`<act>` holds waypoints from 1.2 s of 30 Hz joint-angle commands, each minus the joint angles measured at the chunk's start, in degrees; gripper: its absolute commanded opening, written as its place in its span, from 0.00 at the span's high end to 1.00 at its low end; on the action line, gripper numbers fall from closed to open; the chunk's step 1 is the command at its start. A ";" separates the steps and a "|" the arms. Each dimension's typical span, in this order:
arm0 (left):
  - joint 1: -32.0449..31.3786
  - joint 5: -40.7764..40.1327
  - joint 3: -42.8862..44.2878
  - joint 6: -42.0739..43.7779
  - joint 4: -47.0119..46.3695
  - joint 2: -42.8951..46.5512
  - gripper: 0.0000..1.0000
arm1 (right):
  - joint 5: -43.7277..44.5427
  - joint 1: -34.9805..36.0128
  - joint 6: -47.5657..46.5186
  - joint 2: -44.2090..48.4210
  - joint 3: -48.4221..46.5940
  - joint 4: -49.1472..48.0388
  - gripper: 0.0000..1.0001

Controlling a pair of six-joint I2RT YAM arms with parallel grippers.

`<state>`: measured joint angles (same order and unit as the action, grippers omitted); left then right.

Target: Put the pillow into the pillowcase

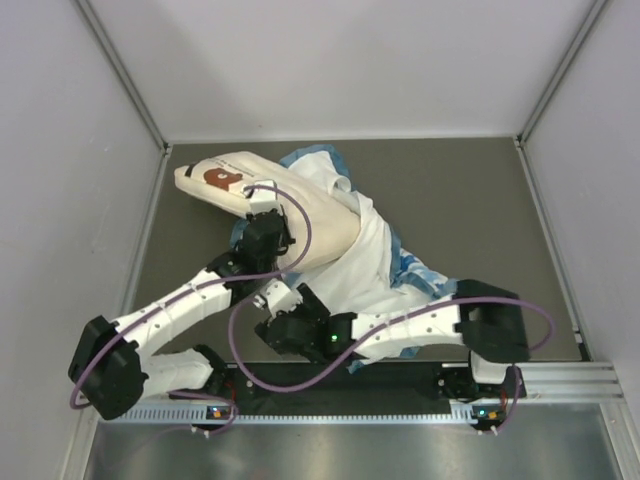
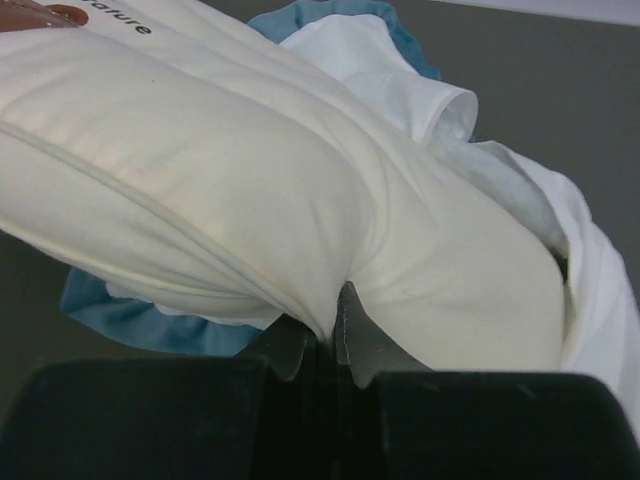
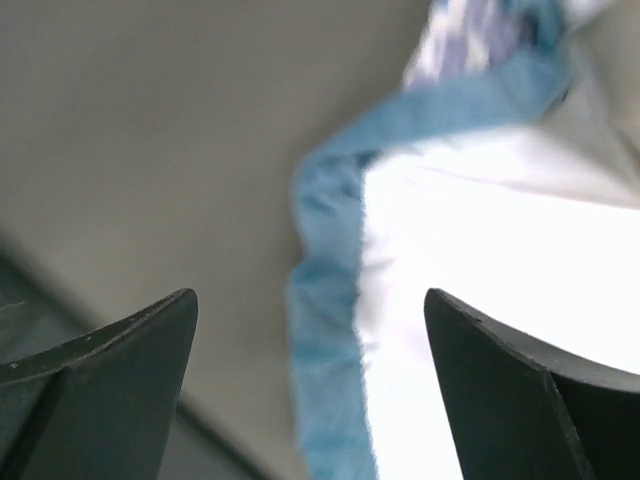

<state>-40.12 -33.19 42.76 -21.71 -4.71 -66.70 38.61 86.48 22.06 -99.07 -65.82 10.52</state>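
The cream pillow (image 1: 285, 205) lies slanted across the table, its bear-logo end at the far left and its other end inside the pillowcase (image 1: 375, 270). The pillowcase's white inside faces up and its blue ruffle shows around it. My left gripper (image 1: 270, 235) is shut on a pinched fold of the pillow (image 2: 250, 180). In the left wrist view the left gripper (image 2: 335, 320) bites that fold, with the pillowcase's white mouth (image 2: 400, 70) beyond. My right gripper (image 1: 270, 297) stands open at the pillowcase's near edge. In the right wrist view the right gripper (image 3: 310, 330) has the blue ruffle (image 3: 325, 300) hanging loose between its fingers.
Grey walls enclose the dark table (image 1: 460, 200) on the left, back and right. A metal rail (image 1: 560, 380) with the arm bases runs along the near edge. Purple cables loop over both arms.
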 commanded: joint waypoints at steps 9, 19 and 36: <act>9.35 18.86 8.47 -8.08 1.46 -0.89 1.00 | -5.38 -8.52 -0.53 -11.32 -1.94 9.60 0.12; 12.87 23.26 10.59 -9.05 2.34 -3.18 1.00 | -17.15 -13.86 -1.06 -10.54 -1.16 10.22 0.77; 9.21 25.14 -1.18 -10.90 -7.14 0.86 1.00 | -61.53 -9.22 -4.50 15.38 15.81 -19.82 1.00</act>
<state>-27.31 -6.09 46.00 -31.68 -3.97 -68.42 -4.43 74.32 14.46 -91.15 -51.20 -0.25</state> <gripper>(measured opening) 0.069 0.020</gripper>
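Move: Below the right hand's open fingers, the pillowcase's near blue hem lies about 5 cm ahead, 3 cm to the right and 9 cm down; the held pillow's near end bulges some 19 cm ahead, 6 cm right and a little lower, while the table's near edge is roughly 9 cm straight back. From the left hand, still pinching the pillow, that hem is about 17 cm back, 2 cm right and 17 cm down, the near end 2 cm back, 5 cm right and 12 cm down. Dropping about 8 cm, while reaching 5 cm forward and slightly right, the right hand takes its spread fingers down to the pillowcase's near hem and shuts them on it, then pulls it back some 8 cm and lifts it, tipping downward and turning counter-clockwise. The left hand keeps its pinch on the pillow, easing forward slightly before drawing back a little, and rolls its left side down. ##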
